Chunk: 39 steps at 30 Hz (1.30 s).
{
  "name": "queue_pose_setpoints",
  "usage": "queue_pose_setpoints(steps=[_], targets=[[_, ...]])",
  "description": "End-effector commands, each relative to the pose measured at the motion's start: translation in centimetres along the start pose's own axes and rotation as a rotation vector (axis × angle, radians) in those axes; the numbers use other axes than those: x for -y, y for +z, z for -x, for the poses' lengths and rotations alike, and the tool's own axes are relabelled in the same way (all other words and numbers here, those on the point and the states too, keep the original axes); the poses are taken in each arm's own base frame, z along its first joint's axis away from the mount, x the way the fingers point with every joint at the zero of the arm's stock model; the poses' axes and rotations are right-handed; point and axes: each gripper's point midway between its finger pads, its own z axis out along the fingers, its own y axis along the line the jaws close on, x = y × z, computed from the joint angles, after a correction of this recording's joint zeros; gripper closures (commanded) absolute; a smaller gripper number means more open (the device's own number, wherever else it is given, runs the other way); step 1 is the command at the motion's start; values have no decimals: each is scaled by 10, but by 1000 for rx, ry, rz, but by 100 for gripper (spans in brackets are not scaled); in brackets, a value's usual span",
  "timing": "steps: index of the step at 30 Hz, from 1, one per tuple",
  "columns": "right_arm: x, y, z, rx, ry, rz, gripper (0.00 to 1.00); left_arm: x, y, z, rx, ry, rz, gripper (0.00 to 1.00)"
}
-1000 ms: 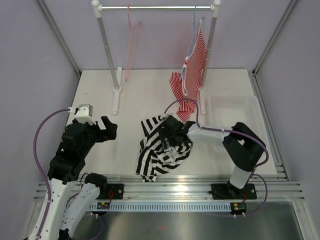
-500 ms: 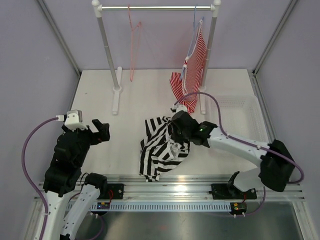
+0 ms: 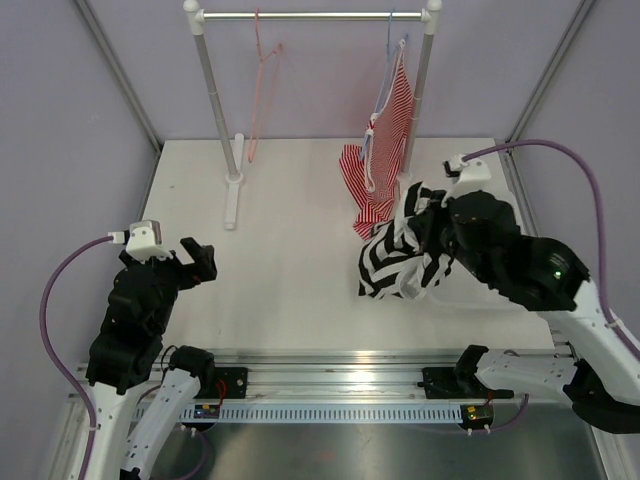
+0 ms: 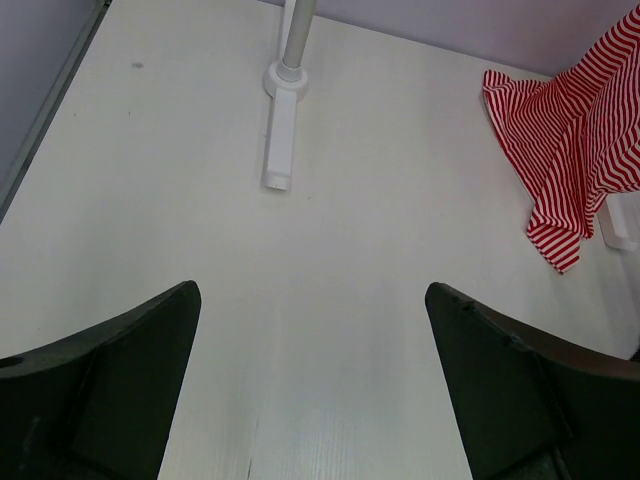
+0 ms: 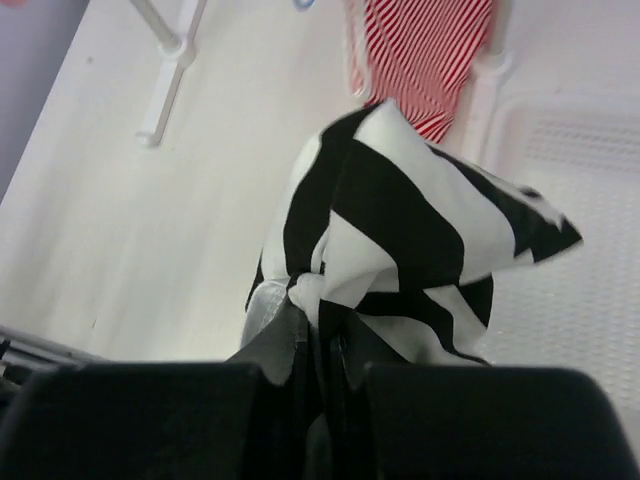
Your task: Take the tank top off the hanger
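The black-and-white striped tank top (image 3: 392,264) hangs bunched from my right gripper (image 5: 326,318), which is shut on a fold of it. In the right wrist view the tank top (image 5: 400,215) hangs clear of the table, over the left edge of the white basket (image 5: 590,150). The pink hanger (image 3: 262,92) hangs bare on the rail at the back left, far from both grippers. Over the table's left side my left gripper (image 3: 203,262) stands open, and the left wrist view shows nothing but table between its two fingers, my left gripper (image 4: 310,292).
A red-and-white striped top (image 3: 388,120) hangs on a blue hanger at the rail's right end, its hem on the table (image 4: 560,160). The rack's left post (image 3: 216,100) stands on a white foot (image 4: 283,130). Purple walls close in the sides.
My right gripper closed on the tank top at the table's middle and carried it up and right to the basket's edge. My left arm drew back a little.
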Motion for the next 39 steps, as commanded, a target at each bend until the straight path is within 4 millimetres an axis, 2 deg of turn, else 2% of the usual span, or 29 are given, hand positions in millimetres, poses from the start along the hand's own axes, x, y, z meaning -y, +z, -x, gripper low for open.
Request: queue_pose_setpoints(steps=[1, 5, 6, 7, 9, 12, 13, 15, 16, 17, 18, 19, 20, 21, 22, 23, 24, 29, 33, 34, 35, 36, 38, 39], targets=[[34, -44, 49, 112, -23, -126, 100, -2, 2, 12, 49, -15, 21, 1], [73, -72, 80, 209, -26, -325, 100, -2, 2, 10, 40, -15, 19, 1], [93, -79, 84, 231, -44, -447, 100, -3, 2, 10, 44, -16, 22, 1], [101, -87, 90, 260, -18, -491, 100, -3, 2, 11, 47, -15, 21, 1], [117, -96, 92, 291, -20, -576, 100, -1, 3, 9, 37, -13, 10, 1], [117, -87, 77, 279, 6, -567, 100, -2, 0, 10, 44, -19, 16, 1], [120, -78, 65, 255, -12, -589, 100, -3, 1, 9, 44, -19, 22, 1], [122, -69, 57, 256, 5, -604, 100, -3, 2, 11, 48, -17, 21, 1], [137, -57, 45, 203, -35, -668, 100, -2, 2, 10, 43, -16, 18, 1], [137, -44, 48, 210, 3, -646, 100, 0, 3, 9, 37, -15, 9, 1], [138, -30, 42, 164, 21, -605, 100, 1, 4, 8, 26, -11, 5, 1], [164, -24, 35, 134, 32, -691, 100, 2, 5, 7, 22, -10, 2, 1], [173, -18, 43, 159, 65, -697, 100, 1, 5, 7, 21, -10, 4, 1], [171, -2, 39, 116, 80, -636, 100, 1, 6, 7, 20, -11, 6, 1], [178, 5, 40, 99, 79, -634, 100, 1, 6, 6, 17, -9, 7, 1], [196, 8, 44, 100, 108, -671, 100, 1, 6, 6, 17, -9, 5, 1], [200, 30, 37, 33, 108, -651, 100, 2, 6, 6, 16, -9, -1, 1], [223, 51, 48, 30, 131, -693, 100, 1, 4, 8, 30, -12, 3, 1], [243, 79, 10, -104, 156, -708, 100, 3, 3, 10, 37, -13, -9, 1], [244, 87, -11, -148, 181, -705, 100, 3, 3, 10, 37, -13, -9, 1], [244, 95, -19, -146, 203, -692, 100, 3, 3, 10, 37, -13, -9, 1], [242, 102, -43, -188, 226, -670, 100, 3, 3, 10, 37, -13, -9, 1], [239, 115, -59, -196, 275, -640, 100, 3, 3, 10, 38, -13, -8, 1], [241, 119, -79, -239, 283, -645, 100, 2, 3, 10, 37, -13, -6, 1]])
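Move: The striped tank top hangs bunched from my right fingers. The white basket I am taking it to has its middle about 13 cm ahead of that hand, 20 cm to its right and 33 cm below. The red-striped top hangs some 24 cm ahead, 2 cm left and 17 cm lower; the rack's right foot is about 28 cm ahead, 7 cm right and 36 cm down. From my left hand the basket lies roughly 14 cm ahead, 60 cm right and 25 cm below. Keeping my pinch on the striped tank top, I swing my right hand about 20 cm to the right, first lifting it some 9 cm, then sinking past its starting height as I reach forward roughly 12 cm to bring it over the basket. My wrist turns about 40 degrees clockwise and the fingers tip downward; at the end I am mainly lowering. ##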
